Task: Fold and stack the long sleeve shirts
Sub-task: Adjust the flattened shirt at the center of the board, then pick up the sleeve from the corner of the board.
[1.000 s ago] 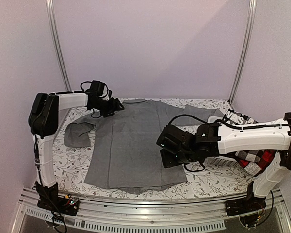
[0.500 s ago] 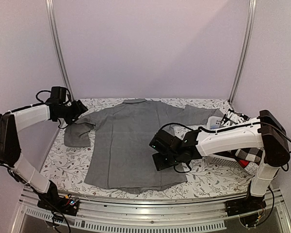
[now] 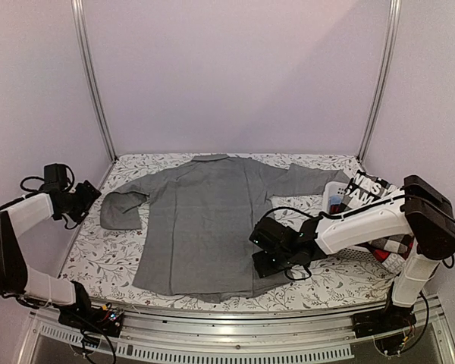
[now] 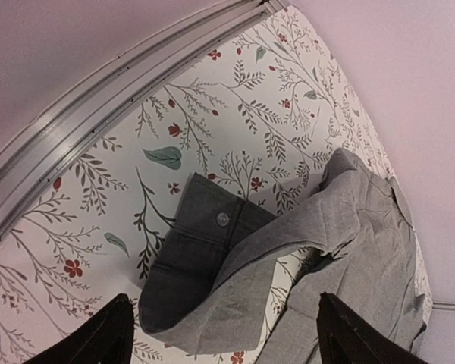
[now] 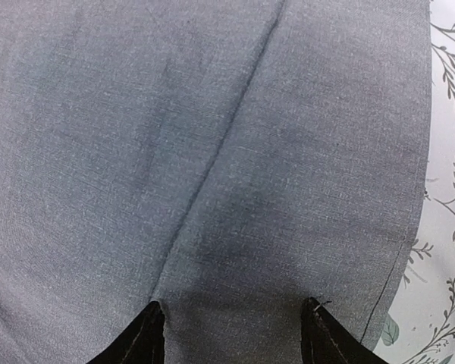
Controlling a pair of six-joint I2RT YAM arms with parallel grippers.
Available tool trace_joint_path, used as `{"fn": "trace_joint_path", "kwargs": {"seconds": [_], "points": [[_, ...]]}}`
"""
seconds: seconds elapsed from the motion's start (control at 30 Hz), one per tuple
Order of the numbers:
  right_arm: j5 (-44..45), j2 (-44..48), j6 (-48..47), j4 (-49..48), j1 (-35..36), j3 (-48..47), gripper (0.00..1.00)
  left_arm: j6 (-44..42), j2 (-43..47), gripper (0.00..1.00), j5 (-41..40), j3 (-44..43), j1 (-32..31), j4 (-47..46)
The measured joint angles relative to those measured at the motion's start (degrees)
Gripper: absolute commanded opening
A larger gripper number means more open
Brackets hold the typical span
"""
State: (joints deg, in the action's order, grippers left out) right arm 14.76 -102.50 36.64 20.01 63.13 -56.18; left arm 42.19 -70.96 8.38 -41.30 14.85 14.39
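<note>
The grey collared shirt (image 3: 205, 220) lies spread flat in the middle of the table, collar at the far side. Its left sleeve is folded back, with the buttoned cuff (image 4: 205, 250) lying on the floral cloth. My left gripper (image 3: 89, 195) is open and empty, just left of that cuff; its fingers (image 4: 98, 341) frame the cuff in the left wrist view. My right gripper (image 3: 267, 265) is open, low over the shirt's lower right part (image 5: 235, 189), near its side hem. The black-and-white checked shirt (image 3: 368, 188) and the red-and-black one (image 3: 387, 254) lie at the right.
A white basket (image 3: 335, 191) stands at the right, holding the checked shirts behind my right arm. A metal rail (image 4: 98, 129) runs along the table's left edge. Frame posts stand at the back corners. The floral tablecloth (image 3: 98, 258) shows around the shirt.
My left arm has swung from the shirt's collar and shoulder out to the left table edge, empty. My right gripper has come down onto the shirt's lower right part.
</note>
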Motion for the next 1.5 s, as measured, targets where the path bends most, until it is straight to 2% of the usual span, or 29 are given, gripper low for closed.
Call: {"fn": "trace_joint_path", "kwargs": {"seconds": [0.17, 0.53, 0.77, 0.83, 0.97, 1.17, 1.27, 1.5], "points": [[-0.31, 1.62, 0.02, -2.01, -1.22, 2.32, 0.6, 3.19, 0.0, 0.81, 7.54, 5.09, 3.37, -2.99], [-0.35, 2.71, -0.02, -1.9, -2.08, 3.41, 0.61, 12.94, 1.49, 0.69, 15.78, 16.24, 5.68, -8.63], [-0.35, 2.73, -0.26, -1.42, -2.08, 3.21, 0.61, 14.62, -4.48, 0.42, 17.94, 16.09, 5.53, -15.15], [-0.35, 2.73, -0.31, -0.72, -2.08, 2.93, 0.61, 14.67, -6.62, 0.28, 17.51, 15.26, 5.07, -15.85], [-0.31, 2.73, -0.5, 0.76, -2.08, 1.77, 0.61, 12.92, -9.77, 0.01, 13.6, 10.99, 3.45, -14.78], [0.15, 2.82, -1.11, 2.51, -2.08, -1.14, 0.61, 5.75, -10.16, 0.0, 2.25, -0.44, 0.33, -9.31], [0.81, 3.02, -1.66, 3.08, -2.08, -2.29, 0.61, -0.15, -10.69, 0.0, -5.4, -7.98, -3.67, -7.02], [1.97, 3.5, -2.21, 3.93, -2.08, -3.69, 0.62, -16.33, -16.72, 0.0, -18.08, -22.18, -19.5, -3.69]]}}
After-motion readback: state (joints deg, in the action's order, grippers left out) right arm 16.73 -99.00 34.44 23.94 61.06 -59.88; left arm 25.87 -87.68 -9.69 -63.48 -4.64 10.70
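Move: The near corner of the shirt's bent left sleeve lies about 10 cm below the left hand, roughly 3 cm to its right and 1 cm back. The shirt body is centred some 30 cm to that hand's right and level with it; the left shoulder is about 19 cm ahead and 24 cm right. The right hand is right over the lower right panel, about 1 cm above it, with the hem corner some 4 cm back and 7 cm right. The bent left sleeve is pinched near its cuff: the left gripper sinks about 8 cm, first easing back, its left side tipping down some 25 degrees as the fingers shut, then carries the cloth up 15 cm and forward, veering right late and rolling back the other way. The right hand's open fingers draw the lower panel slightly right, pause, then rise about 4 cm. ##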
